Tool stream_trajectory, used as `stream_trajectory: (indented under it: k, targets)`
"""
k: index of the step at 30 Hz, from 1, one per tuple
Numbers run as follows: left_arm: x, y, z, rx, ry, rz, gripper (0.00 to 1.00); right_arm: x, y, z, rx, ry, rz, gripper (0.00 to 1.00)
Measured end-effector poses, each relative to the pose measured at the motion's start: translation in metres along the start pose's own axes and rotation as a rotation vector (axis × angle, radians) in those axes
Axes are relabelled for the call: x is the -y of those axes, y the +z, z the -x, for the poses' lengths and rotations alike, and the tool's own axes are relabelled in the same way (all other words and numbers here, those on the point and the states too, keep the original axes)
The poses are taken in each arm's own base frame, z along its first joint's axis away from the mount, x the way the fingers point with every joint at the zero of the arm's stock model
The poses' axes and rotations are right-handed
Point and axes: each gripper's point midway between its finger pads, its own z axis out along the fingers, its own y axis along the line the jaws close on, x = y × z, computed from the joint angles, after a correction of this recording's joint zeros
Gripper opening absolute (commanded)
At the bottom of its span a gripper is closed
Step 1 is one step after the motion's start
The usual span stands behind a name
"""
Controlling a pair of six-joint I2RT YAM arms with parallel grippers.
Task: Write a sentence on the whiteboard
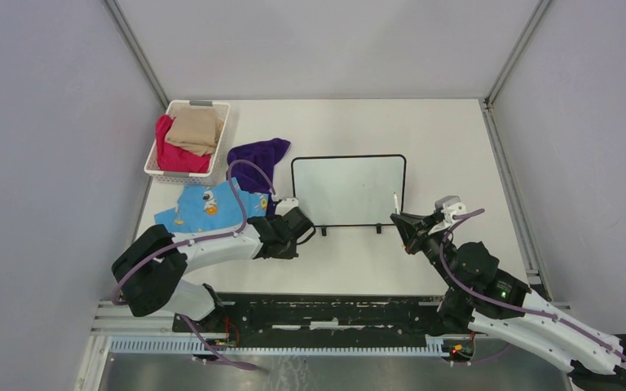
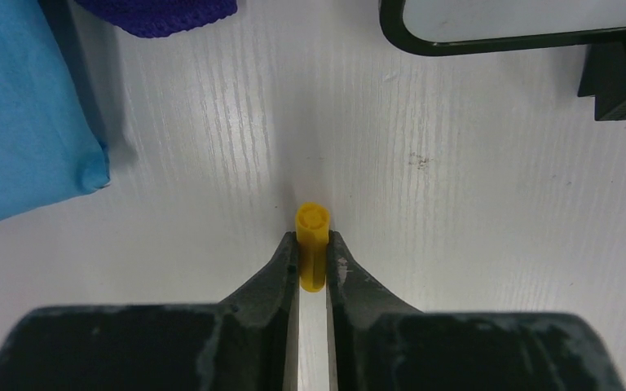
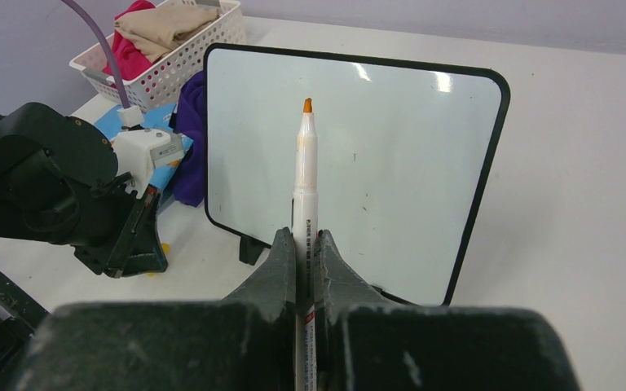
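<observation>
The whiteboard (image 1: pixel 349 189) stands on its two black feet at the table's middle, and its face (image 3: pixel 375 163) is blank white; the sentence is not in view. My right gripper (image 3: pixel 305 240) is shut on a white marker (image 3: pixel 306 163) with a bare orange tip, held upright just in front of the board's right part (image 1: pixel 395 202). My left gripper (image 2: pixel 312 244) hangs low over the table near the board's lower left corner (image 2: pixel 530 16), its fingers closed against a small yellow marker cap (image 2: pixel 312 224).
A white basket (image 1: pixel 178 176) of folded clothes stands at the back left. A purple cloth (image 1: pixel 257 155) and a blue printed cloth (image 1: pixel 204 208) lie beside the left arm. A black rail (image 1: pixel 326 314) runs along the near edge.
</observation>
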Motion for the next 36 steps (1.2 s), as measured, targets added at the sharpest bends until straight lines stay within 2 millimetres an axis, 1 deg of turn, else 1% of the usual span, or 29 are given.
stream_trajectory:
  k: [9, 13, 16, 19, 21, 24, 25, 27, 29, 32, 33, 34, 36]
  targets:
    - [0.000, 0.001, -0.001, -0.001, 0.000, 0.001, 0.27, 0.000, 0.001, -0.003, -0.010, -0.006, -0.002, 0.00]
    - [0.000, 0.001, 0.000, 0.002, -0.001, 0.000, 0.33, 0.000, 0.001, -0.003, -0.012, -0.007, -0.002, 0.00]
    - [-0.001, 0.001, 0.000, 0.005, -0.001, 0.002, 0.39, 0.000, 0.001, -0.003, -0.013, -0.008, -0.002, 0.00]
    - [-0.001, -0.002, 0.002, 0.015, -0.006, -0.003, 0.50, 0.000, 0.001, -0.003, -0.013, -0.008, -0.003, 0.00]
    - [-0.001, -0.006, 0.005, 0.027, -0.013, -0.011, 0.58, 0.000, 0.001, -0.003, -0.013, -0.008, -0.002, 0.00]
    - [-0.002, -0.019, 0.013, 0.060, -0.034, -0.033, 0.66, 0.000, 0.001, -0.003, -0.013, -0.009, -0.002, 0.00]
    - [-0.002, -0.025, 0.017, 0.075, -0.043, -0.043, 0.67, 0.000, 0.001, -0.003, -0.013, -0.010, -0.002, 0.00]
    - [0.001, -0.042, 0.032, 0.132, -0.071, -0.083, 0.69, 0.000, 0.001, -0.003, -0.015, -0.017, 0.001, 0.00]
    - [0.007, -0.069, 0.054, 0.216, -0.113, -0.163, 0.73, -0.001, 0.001, 0.000, -0.011, -0.026, 0.007, 0.00]
    - [0.016, -0.122, 0.091, 0.378, -0.156, -0.319, 0.77, -0.007, 0.001, 0.007, -0.001, -0.044, 0.040, 0.00]
    - [0.020, -0.145, 0.104, 0.443, -0.165, -0.393, 0.78, -0.010, 0.001, 0.010, 0.005, -0.048, 0.055, 0.00]
    - [0.023, -0.166, 0.115, 0.500, -0.172, -0.456, 0.79, -0.014, 0.002, 0.012, 0.009, -0.053, 0.074, 0.00]
    - [0.029, -0.199, 0.129, 0.586, -0.168, -0.566, 0.79, -0.025, 0.004, 0.018, 0.023, -0.059, 0.126, 0.00]
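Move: The yellow marker cap is right between the left hand's fingertips, down at the table. The whiteboard's middle is about 17 cm ahead of that hand and 16 cm to its right; the blue cloth is some 12 cm ahead and 20 cm left, the purple cloth 22 cm ahead and 9 cm left. From the right hand, holding the uncapped marker, the whiteboard is roughly 18 cm ahead, 12 cm left and 22 cm below, the cap about 26 cm left, 2 cm ahead and 23 cm below. The yellow cap is let go at the table: the left fingers open slowly with the hand almost still, then, still spreading wide, shoot up about 24 cm, drifting slightly right while the wrist swings the fingertips up towards forward and right. Late on, the right hand, keeping its grip on the marker, starts up and left about 2 cm each, turning slightly counter-clockwise. ##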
